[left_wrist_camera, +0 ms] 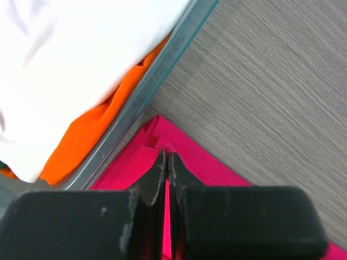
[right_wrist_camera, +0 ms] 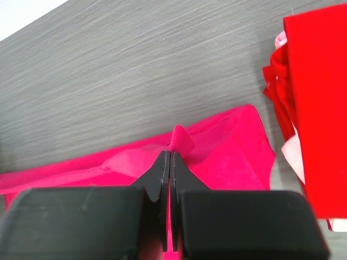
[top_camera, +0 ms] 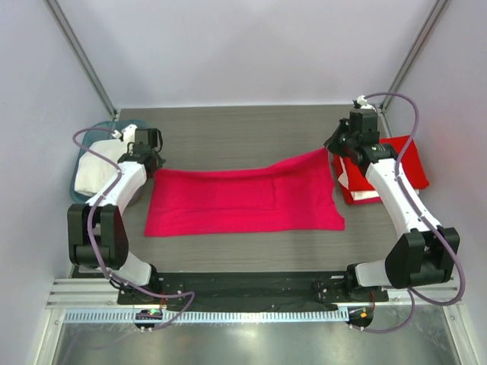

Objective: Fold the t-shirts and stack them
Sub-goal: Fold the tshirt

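Observation:
The magenta-pink t-shirt (top_camera: pixel 243 199) lies spread as a wide band across the middle of the table. My left gripper (top_camera: pixel 149 158) is shut on its far left corner (left_wrist_camera: pixel 157 132), close to the basket. My right gripper (top_camera: pixel 339 149) is shut on its far right corner (right_wrist_camera: pixel 181 142), and that corner is lifted a little off the table. A stack of folded bright red t-shirts (top_camera: pixel 397 166) with white cloth in it lies at the right, just beyond the right gripper; it also shows in the right wrist view (right_wrist_camera: pixel 317 103).
The teal plastic basket (top_camera: pixel 82 156) stands at the left edge and holds a white t-shirt (left_wrist_camera: pixel 70 59) over orange cloth (left_wrist_camera: pixel 89 135). Its rim (left_wrist_camera: pixel 157 70) runs right beside the left gripper. Grey wood-grain table surface (top_camera: pixel 243 129) lies beyond the pink shirt.

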You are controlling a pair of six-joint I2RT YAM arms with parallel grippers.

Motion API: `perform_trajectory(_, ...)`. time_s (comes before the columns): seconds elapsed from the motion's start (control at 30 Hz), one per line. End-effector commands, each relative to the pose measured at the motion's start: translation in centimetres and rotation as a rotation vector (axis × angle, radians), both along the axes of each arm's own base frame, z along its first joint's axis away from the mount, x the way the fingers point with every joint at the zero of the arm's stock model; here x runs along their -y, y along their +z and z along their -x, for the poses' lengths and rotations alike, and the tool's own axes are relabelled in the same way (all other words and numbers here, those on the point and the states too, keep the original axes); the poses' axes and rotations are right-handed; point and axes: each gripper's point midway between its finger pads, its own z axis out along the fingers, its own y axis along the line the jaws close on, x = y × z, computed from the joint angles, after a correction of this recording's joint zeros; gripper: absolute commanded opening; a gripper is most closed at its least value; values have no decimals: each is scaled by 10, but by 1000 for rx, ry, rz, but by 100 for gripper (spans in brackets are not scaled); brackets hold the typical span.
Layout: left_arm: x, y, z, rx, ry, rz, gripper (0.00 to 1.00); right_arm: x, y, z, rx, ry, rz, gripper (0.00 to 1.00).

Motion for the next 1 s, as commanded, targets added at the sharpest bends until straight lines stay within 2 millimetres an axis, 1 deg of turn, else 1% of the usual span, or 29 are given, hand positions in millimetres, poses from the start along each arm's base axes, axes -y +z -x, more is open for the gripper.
perform_trajectory(0.0,2,10,5,48,15,33,0,5,13,15,36,7,25,1)
perform_trajectory(0.03,3,6,8,30,12,39,0,6,12,18,32,6,24,1)
perform_trajectory(0.07,5,3,10,18,4,44,0,6,5,22,17,7,26,1)
perform_trajectory(0.13,4,-8,17,-16,6,47,0,6,5,28,16,4,21,1)
perform_trajectory(0.17,3,-10,19,-26,10,44,0,7,-3,32,-1,3,22,1)
perform_trajectory(0.23,1,-15,25,-48,21,31,0,6,-2,37,4,-3,10,1)
perform_trajectory(0.27,0,-15,27,-50,22,27,0,7,-9,41,-11,-5,12,1)
perform_trajectory(0.3,-1,-19,31,-61,25,23,0,7,-11,44,-15,-6,8,1)
perform_trajectory(0.47,-4,-19,40,-58,35,17,0,12,-21,58,-25,-32,7,1)
perform_trajectory(0.53,-4,-23,44,-68,38,21,0,14,-24,63,-28,-48,8,1)
perform_trajectory(0.57,-4,-23,46,-66,39,22,0,16,-30,67,-38,-57,13,1)
perform_trajectory(0.6,-4,-25,48,-72,41,23,0,17,-28,69,-32,-68,9,1)
perform_trajectory(0.67,-5,-27,53,-78,41,30,0,21,-35,75,-48,-89,20,1)
perform_trajectory(0.7,-3,-28,54,-79,34,40,0,24,-35,78,-46,-102,22,1)
perform_trajectory(0.73,-4,-27,55,-75,37,39,0,28,-38,81,-58,-119,34,1)
perform_trajectory(0.83,-4,-26,58,-72,41,37,0,27,-43,87,-72,-120,30,1)
perform_trajectory(0.9,-5,-28,60,-74,42,39,0,26,-50,93,-87,-118,23,1)
perform_trajectory(0.93,-4,-28,60,-75,42,40,0,27,-50,96,-79,-124,19,1)
perform_trajectory(0.97,-4,-29,61,-77,42,40,0,30,-55,100,-87,-148,16,1)
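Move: The left hand still pinches the t-shirt's far edge; the shirt's near left corner lies about 21 cm back, 5 cm to its left and 9 cm below. The teal basket is level with that hand, some 15 cm left. From the right hand, also holding the edge, the near right corner is about 22 cm back, 6 cm right and 18 cm below; the red stack is roughly 18 cm right and 4 cm back. Both hands draw the pinched edge back and down towards the near hem, left about 6 cm, right 9. ##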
